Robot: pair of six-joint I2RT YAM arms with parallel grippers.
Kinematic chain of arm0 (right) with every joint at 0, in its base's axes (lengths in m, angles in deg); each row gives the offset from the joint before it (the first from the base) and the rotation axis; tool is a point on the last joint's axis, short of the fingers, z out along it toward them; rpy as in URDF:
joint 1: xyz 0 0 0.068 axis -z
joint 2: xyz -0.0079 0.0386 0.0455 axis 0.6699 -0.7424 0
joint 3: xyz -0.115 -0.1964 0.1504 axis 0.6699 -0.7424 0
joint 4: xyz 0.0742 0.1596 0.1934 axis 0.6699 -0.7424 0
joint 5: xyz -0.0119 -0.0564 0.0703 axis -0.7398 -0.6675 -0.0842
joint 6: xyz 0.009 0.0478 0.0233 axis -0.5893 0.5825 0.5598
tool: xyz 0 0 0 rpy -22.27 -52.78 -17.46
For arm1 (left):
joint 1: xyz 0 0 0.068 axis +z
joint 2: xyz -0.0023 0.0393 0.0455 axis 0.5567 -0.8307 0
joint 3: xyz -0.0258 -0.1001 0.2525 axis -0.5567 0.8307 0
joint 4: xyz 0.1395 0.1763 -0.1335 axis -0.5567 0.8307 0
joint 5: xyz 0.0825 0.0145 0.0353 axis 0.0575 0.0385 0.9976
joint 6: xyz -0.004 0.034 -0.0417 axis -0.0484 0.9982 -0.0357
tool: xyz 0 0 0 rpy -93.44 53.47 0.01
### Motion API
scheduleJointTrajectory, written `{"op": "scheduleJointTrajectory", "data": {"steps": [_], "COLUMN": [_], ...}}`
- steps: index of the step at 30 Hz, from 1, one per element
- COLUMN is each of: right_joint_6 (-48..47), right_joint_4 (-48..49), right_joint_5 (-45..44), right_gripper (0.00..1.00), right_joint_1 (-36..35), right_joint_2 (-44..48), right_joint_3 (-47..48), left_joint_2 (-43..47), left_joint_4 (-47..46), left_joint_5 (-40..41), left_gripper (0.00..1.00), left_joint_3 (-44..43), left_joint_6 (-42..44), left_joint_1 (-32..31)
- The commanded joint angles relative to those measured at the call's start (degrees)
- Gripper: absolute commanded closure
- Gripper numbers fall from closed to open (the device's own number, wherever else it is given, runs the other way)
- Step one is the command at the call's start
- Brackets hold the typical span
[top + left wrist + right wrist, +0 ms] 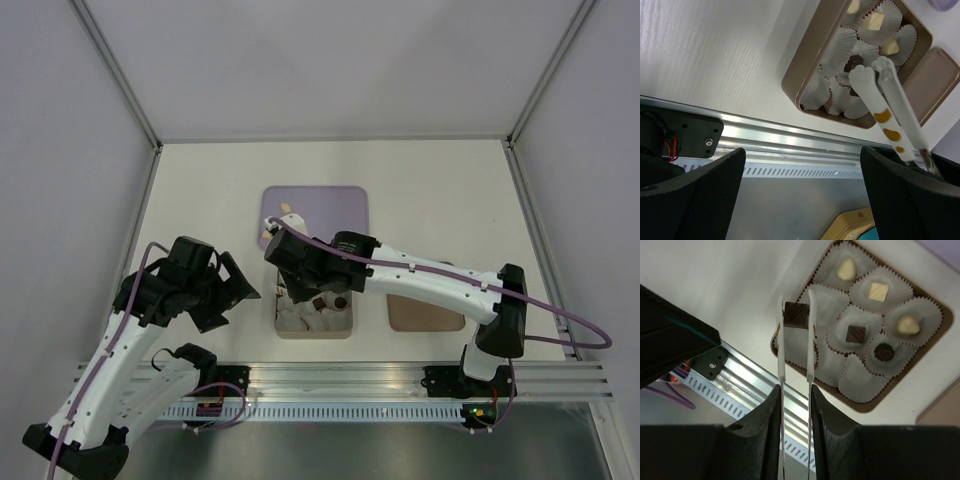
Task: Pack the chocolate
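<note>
My right gripper [795, 390] is shut on a pair of white tongs [781, 352]. The tongs' tips pinch a dark brown chocolate cube [796, 315] above the left edge of the brown box [860, 407]. White paper cups fill the box. In them lie three pale chocolates [878, 291] and two dark ones [856, 333]. From above, the right gripper [298, 262] hangs over the back of the box [345, 330]. My left gripper [802, 150] is open and empty, left of the box [790, 85], with the tongs [880, 100] in its view.
The flat brown lid [425, 312] lies right of the box. A lilac tray [330, 205] sits behind the box with small pale things [287, 217] at its left edge. An aluminium rail [340, 380] runs along the near table edge.
</note>
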Motion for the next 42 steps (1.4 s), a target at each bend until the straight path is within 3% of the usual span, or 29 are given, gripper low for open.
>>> {"op": "scheduleJointTrajectory", "data": {"steps": [1,14,31,38,42], "right_joint_6": [3.54,4.34,1.0,0.38,0.3], "right_joint_4": [-2.74,-3.62,-3.37,-1.52,-1.6], "right_joint_5": [-2.03,-3.79,-3.18,-3.09,-2.65], "right_gripper": [0.83,0.83,0.83,0.77,0.68], "right_joint_1": [-1.15,-1.07,0.17,0.43,0.52], "right_joint_2": [-3.16,-7.64,-13.53,-14.32,-14.68], "right_joint_3": [1.26,0.64,2.67,2.93,3.02], "left_joint_2": [0.98,3.98,1.69,1.43,1.51], "left_joint_4": [1.71,4.97,4.97,5.23,5.41], "left_joint_5": [-2.69,-1.81,-0.94,-0.93,-0.76], "left_gripper": [0.0,0.0,0.0,0.01,0.0], "left_joint_3": [-0.92,-1.45,-3.55,-4.17,-4.52], "left_joint_6": [-0.32,-1.2,0.03,-0.32,-0.76], "left_joint_1": [0.11,0.19,0.19,0.11,0.19]}}
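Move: The dark square chocolate in my right hand is bound for the box's empty left-middle paper cup, about 11 cm below and some 2 cm ahead, 1 cm left. The dark striped chocolate in the centre cup is about 5 cm right and 1 cm ahead of my hand; the white chocolate in the front-left cup is about 7 cm straight ahead. From my left hand the empty cup lies about 5 cm ahead, 6 cm right, 7 cm below. Keeping the dark square chocolate pinched, I lower my right hand almost straight down towards the left-middle cup, about 10 cm in all: a quick drop for the first half, a brief near-stop, then slower down, easing off over the cup. As I sink I tip the fingers some 15 degrees more upright. ##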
